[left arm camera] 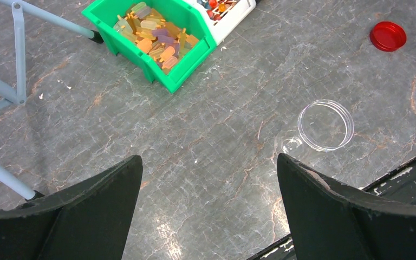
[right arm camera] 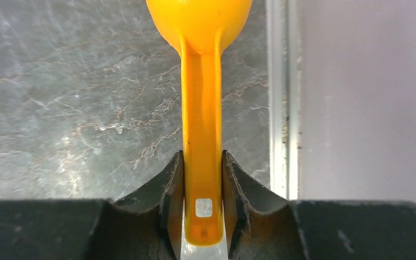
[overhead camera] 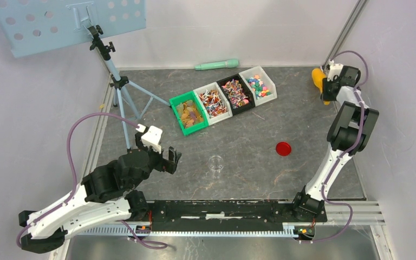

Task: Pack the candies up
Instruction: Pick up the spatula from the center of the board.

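The candies (overhead camera: pixel 224 97) lie sorted in a row of bins at the back middle: a green bin (overhead camera: pixel 181 122), a white one, a black one and another white one. The left wrist view shows golden and orange candies (left arm camera: pixel 154 37) in the green bin (left arm camera: pixel 187 73). A clear jar (overhead camera: pixel 215 162) (left arm camera: pixel 325 124) stands open near the front middle. My left gripper (overhead camera: pixel 169 161) (left arm camera: pixel 208 157) hovers wide open over bare table left of the jar. At the back right, by the wall, my right gripper (overhead camera: pixel 327 92) (right arm camera: pixel 202 154) is shut on the handle of the yellow scoop (overhead camera: pixel 318 78) (right arm camera: pixel 200 108).
A red round lid (overhead camera: pixel 284 148) (left arm camera: pixel 388 36) lies right of the jar. A mint-green tool (overhead camera: pixel 216 65) rests behind the bins. A tripod (overhead camera: pixel 120 86) with a perforated panel stands at the back left. A metal rail (right arm camera: pixel 279 97) and the wall run close beside the scoop.
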Robot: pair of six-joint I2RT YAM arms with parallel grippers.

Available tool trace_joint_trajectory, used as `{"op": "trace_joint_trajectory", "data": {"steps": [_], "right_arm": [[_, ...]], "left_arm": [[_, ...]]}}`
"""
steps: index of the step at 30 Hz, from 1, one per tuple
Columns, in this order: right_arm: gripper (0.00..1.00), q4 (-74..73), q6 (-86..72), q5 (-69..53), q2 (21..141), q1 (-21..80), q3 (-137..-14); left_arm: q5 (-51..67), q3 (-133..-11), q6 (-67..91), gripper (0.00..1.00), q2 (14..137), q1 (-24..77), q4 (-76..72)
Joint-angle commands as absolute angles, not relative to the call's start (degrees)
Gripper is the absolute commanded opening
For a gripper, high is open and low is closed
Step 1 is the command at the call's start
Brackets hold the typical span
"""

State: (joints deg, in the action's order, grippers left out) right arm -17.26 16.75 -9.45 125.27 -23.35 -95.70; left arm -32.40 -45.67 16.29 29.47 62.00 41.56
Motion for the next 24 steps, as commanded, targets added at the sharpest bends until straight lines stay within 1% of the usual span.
{"op": "trace_joint_trajectory", "data": {"steps": [1,4,8,13,16,18,21,24], "right_arm": [[0.1,-15.46,12.7,-9.54,113.18,-23.43,-94.83],[0.09,-14.81,8.68,-13.04,106.71,-22.85,-90.0],[0.07,-12.52,0.31,-17.22,97.83,-20.37,-79.0],[0.07,-7.13,-7.59,-19.58,83.13,-12.43,-63.48],[0.05,-1.04,-15.42,-24.66,73.5,-8.24,-52.69],[0.05,3.48,-19.37,-27.5,66.95,-4.98,-45.61],[0.05,2.34,-20.68,-27.18,57.82,-1.32,-39.55],[0.04,4.52,-26.07,-29.09,48.96,1.34,-31.35]], "left_arm": [[-32.36,-45.65,13.97,1.0,28.88,62.14,39.51],[-32.59,-45.54,14.02,1.0,28.64,62.14,39.38],[-32.67,-45.46,14.08,1.0,28.83,62.14,39.05],[-32.66,-45.61,14.76,1.0,28.91,62.14,39.03],[-28.9,-45.64,16.62,1.0,27.53,62.09,37.18],[-26.36,-45.47,18.77,1.0,25.93,62.14,35.8],[-22.57,-45.03,24.05,1.0,22.9,62.12,34.0],[-21.0,-45.07,30.95,1.0,20.23,62.12,32.26]]}}
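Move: The spatula's handle is already pinched in the right hand near the right wall. The red lid by the open board where it is carried lies about 22 cm back and 22 cm left, some 4 cm below. Of the bins, the white one with bright candies is roughly 9 cm ahead and 28 cm left, the black one 5 cm ahead and 40 cm left, both slightly below. From the left hand, the lid is about 12 cm ahead, 42 cm right and 22 cm down. Keeping its pinch near the end of the spatula's handle, the right hand first rises about 14 cm, then sweeps left and back at that height towards the red lid, ending some 29 cm left and 19 cm back. The wrist rolls its left side up some 30 degrees, tips the fingers up and turns counter-clockwise. Late on, the open left hand rises about 3 cm, easing back and right as its left side rolls down. ##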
